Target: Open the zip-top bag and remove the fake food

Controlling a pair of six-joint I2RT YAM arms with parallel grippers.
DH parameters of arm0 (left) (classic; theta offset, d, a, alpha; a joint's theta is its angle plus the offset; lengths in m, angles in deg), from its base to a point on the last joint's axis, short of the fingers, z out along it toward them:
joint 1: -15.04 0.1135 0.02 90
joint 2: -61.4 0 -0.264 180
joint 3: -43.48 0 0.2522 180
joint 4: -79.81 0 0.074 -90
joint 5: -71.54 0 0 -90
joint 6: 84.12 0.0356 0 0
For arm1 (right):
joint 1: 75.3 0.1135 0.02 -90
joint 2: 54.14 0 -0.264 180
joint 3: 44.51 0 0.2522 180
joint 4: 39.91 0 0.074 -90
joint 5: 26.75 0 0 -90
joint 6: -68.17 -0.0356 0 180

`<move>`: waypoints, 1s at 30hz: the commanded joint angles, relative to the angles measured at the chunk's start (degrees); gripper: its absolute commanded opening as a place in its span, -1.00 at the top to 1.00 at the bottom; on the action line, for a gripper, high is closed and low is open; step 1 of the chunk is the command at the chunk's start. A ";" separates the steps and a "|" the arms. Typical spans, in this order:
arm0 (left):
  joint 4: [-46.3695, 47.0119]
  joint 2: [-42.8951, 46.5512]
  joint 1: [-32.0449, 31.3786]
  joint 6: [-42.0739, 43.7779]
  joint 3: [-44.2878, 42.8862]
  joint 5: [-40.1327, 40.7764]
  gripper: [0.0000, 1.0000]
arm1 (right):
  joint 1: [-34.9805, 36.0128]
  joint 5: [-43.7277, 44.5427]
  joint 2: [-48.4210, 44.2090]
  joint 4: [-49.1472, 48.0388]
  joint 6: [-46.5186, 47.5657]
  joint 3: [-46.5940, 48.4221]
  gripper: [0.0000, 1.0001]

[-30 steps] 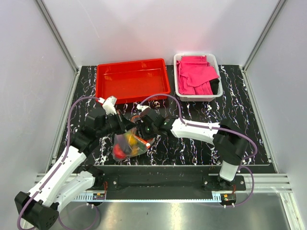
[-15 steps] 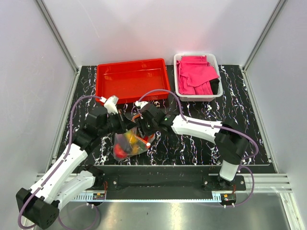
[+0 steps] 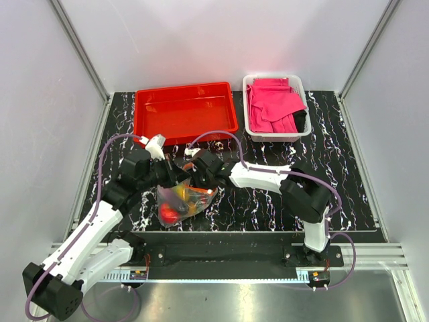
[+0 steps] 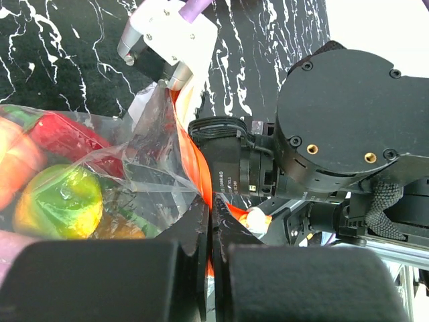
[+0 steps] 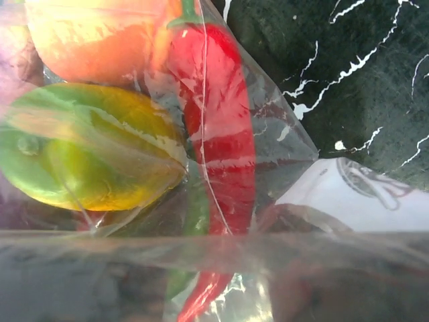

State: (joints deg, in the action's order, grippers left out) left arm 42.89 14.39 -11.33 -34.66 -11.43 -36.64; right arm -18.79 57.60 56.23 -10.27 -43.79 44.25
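Note:
The zip-top bag (image 3: 182, 201) lies on the black table between both arms, full of fake food. A red round fruit (image 3: 167, 213) shows at its near end. My left gripper (image 3: 179, 179) is shut on the red-orange zip strip (image 4: 191, 151), as the left wrist view (image 4: 212, 225) shows. My right gripper (image 3: 199, 180) is at the same edge, right next to the left one, and is closing on the bag. In the right wrist view clear plastic (image 5: 288, 261) covers its fingers. Through it I see a red chili (image 5: 218, 134), a yellow-green mango (image 5: 87, 147) and an orange fruit (image 5: 94, 33).
A red tray (image 3: 137, 114) stands at the back left of the table. A white basket (image 3: 276, 136) with pink cloths (image 3: 271, 100) stands at the back right. Grey walls close in both sides.
My right gripper has moved down a little. The right arm has stretched further across. The bag's zip edge has shifted a little. The left gripper has stayed shut on the strip.

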 commanded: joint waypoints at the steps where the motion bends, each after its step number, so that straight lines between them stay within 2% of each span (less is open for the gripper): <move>1: 1.89 1.03 0.00 0.90 -2.10 0.68 1.00 | -0.61 -0.85 -0.06 -1.99 1.21 1.90 -0.14; 3: 1.80 1.30 0.00 0.90 -1.75 1.12 1.00 | -0.61 -1.20 -0.76 -2.34 0.69 1.20 -0.05; 4: 1.71 1.39 0.00 0.90 -1.57 1.30 1.00 | -0.61 -1.47 -1.64 -2.43 0.69 1.03 0.09; 6: 1.63 1.83 0.00 0.81 -1.04 1.74 1.00 | -0.52 -2.61 -2.52 -2.96 -0.28 0.32 0.20; 13: 1.36 3.41 0.00 0.89 0.36 1.92 1.00 | -0.61 -6.30 -6.48 -3.57 -3.70 -1.00 1.00; 20: -2.32 5.34 0.00 2.48 0.10 3.32 1.00 | -0.61 -10.51 -11.40 -2.08 -6.96 -1.52 1.00; 25: -4.35 6.40 0.00 5.19 -3.66 5.08 1.00 | -0.61 -16.14 -12.37 2.13 -8.63 -2.14 1.00; 30: -6.98 6.57 0.09 8.45 -7.10 8.23 1.00 | -0.52 -18.79 -15.78 3.63 -5.48 -4.42 1.00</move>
State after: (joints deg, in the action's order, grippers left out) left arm 36.70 20.10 -11.33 -30.07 -13.42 -32.37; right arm -19.11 42.60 45.48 -8.65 -51.20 41.72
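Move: The red pepper in the bag lies practically between the right hand's open fingers, about 1 cm back, 1 cm left and 1 cm below their midpoint. From that hand the yellow-green fruit is some 3 cm back and 3 cm left, about level with the pepper, and the peach is roughly 9 cm back and 7 cm left. From the left hand, already pinching the orange zip edge, the pepper is about 15 cm below, 1 cm ahead and 2 cm left. The red pepper is pinched as the right fingers close to about half their gap. The right hand then lifts about 7.5 cm and, increasingly, draws back some 5 cm, tilting its fingertips up and leftward by about 15 degrees. The left hand keeps its pinch on the orange zip edge, easing about 2 cm left and 1.5 cm up. ##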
